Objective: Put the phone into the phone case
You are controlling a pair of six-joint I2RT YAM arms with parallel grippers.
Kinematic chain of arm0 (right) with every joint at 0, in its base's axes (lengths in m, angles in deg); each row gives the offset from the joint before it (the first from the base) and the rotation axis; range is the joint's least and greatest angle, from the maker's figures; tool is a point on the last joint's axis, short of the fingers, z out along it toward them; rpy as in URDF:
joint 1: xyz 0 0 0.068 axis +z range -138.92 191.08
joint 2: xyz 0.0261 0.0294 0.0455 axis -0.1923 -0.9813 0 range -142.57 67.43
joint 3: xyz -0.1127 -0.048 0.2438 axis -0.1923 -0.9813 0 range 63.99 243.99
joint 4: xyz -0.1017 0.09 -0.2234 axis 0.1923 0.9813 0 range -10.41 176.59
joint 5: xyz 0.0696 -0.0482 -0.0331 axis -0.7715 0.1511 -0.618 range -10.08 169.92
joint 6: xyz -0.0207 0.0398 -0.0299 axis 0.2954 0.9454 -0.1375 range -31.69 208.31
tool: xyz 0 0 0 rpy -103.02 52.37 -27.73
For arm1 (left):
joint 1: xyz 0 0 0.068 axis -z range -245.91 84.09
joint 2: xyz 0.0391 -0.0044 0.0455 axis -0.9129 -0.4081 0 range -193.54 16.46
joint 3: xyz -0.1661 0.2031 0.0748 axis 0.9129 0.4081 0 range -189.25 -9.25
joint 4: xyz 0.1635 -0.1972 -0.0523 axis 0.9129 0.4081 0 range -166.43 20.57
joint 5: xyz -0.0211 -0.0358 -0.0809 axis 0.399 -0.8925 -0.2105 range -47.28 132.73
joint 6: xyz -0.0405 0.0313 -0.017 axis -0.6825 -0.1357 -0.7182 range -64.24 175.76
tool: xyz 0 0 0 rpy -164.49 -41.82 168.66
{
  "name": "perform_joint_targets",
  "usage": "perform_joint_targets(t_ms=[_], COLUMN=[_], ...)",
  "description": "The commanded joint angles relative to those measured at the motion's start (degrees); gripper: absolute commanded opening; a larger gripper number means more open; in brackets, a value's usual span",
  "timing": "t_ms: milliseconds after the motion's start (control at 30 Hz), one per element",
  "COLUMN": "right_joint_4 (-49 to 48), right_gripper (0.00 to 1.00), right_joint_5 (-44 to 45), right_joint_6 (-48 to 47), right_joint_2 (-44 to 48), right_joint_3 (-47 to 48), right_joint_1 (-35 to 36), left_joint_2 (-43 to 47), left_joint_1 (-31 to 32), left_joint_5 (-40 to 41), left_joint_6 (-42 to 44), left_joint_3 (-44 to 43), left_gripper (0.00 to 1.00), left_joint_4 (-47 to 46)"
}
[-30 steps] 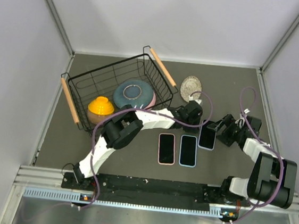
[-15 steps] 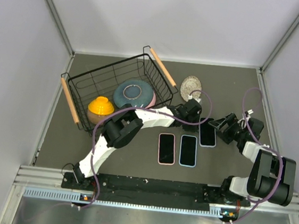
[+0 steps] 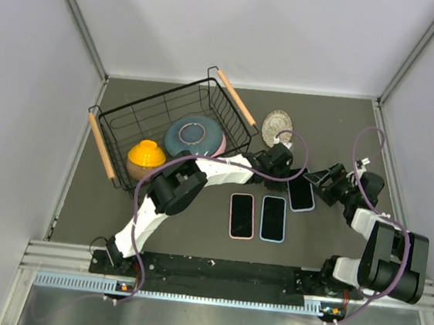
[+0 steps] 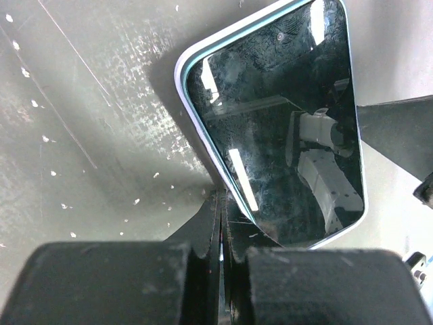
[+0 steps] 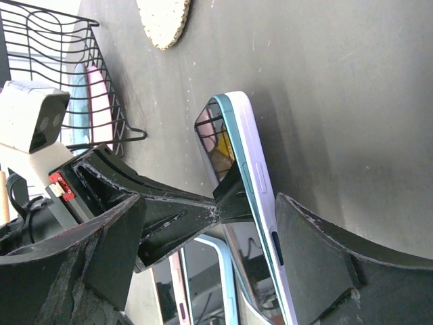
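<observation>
The phone, dark screen up with a teal rim, sits in a lilac phone case and lies skewed on the dark mat between both arms. In the right wrist view its near long side is tipped up off the mat. My left gripper is shut, and its joined fingertips press against the phone's left edge. My right gripper is open and straddles the phone from the right. One of its fingers is beside the case's lilac side, and the other stands well apart.
A pink-cased phone and a blue-cased phone lie side by side just left of the work spot. A wire basket at the back left holds a blue dish and a yellow bowl. A round coaster lies behind the grippers.
The phone has turned slightly, its top swinging left. My right gripper has risen a little and narrowed slightly. The left gripper has stayed shut against the phone.
</observation>
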Motion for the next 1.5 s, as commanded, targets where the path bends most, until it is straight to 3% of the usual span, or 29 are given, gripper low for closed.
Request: perform_joint_targets(t_ms=[0,300,567,867,1100,1167,1367,1400,1467], right_joint_4=[4.7,5.3,-3.1,-6.4,7.6,8.4,12.5,13.9,16.2], right_gripper=[0.75,0.7,0.7,0.7,0.69,0.66,0.44,0.33,0.21], right_joint_5=[-10.1,-11.9,-14.9,-15.9,-9.3,-8.1,-6.1,-5.4,-3.4], right_joint_6=[-0.6,-2.3,2.4,5.1,-3.0,-3.4,-5.9,-6.3,-8.7], right_joint_2=[-1.1,-2.4,-1.6,-2.6,-2.6,-2.4,-0.2,0.7,2.4], right_joint_3=[0.6,0.2,-2.1,-3.1,-0.3,-0.3,1.1,2.2,3.3], right_joint_1=[1.4,1.4,1.4,1.4,1.4,1.4,1.4,1.3,1.4], left_joint_2=[-0.9,-0.6,-0.4,-0.4,0.2,0.2,2.0,3.2,5.1], left_joint_1=[1.3,1.2,1.1,1.2,1.2,1.2,1.1,1.1,0.9], left_joint_5=[-0.5,-0.2,-0.5,-0.6,-0.4,-0.3,-1.3,-1.4,-0.4], left_joint_6=[0.5,0.7,0.8,0.6,0.8,0.9,1.2,1.7,3.6], left_joint_3=[-1.3,-1.4,-1.7,-1.6,-0.9,-0.9,-0.3,-0.5,-1.2], left_gripper=[0.0,0.0,0.0,0.0,0.0,0.0,0.0,0.0,0.03], left_joint_4=[-2.0,-1.9,-1.8,-1.5,-1.3,-1.3,-0.9,-0.7,0.9])
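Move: The purple-cased phone's middle lies about 4 cm back, 4 cm left and 4 cm below the right hand, whose open fingers are around its right edge. From the left hand, shut at its left edge, that middle is some 4 cm right, 1 cm back and 1 cm below. From the right hand, the blue-cased phone is about 14 cm back and 12 cm left, the pink-cased one 14 cm back and 22 cm left, and the speckled plate 15 cm ahead and 14 cm left. Shut left fingertips keep their place at the phone's left long edge, while the right fingers begin to pinch its right edge, one over the screen and the other on the case side. To get there the right hand dips about 2 cm, shifts some 3 cm left while rising slightly, then draws back and down, tipping about 10 degrees downward and closing from wide to roughly a third. ##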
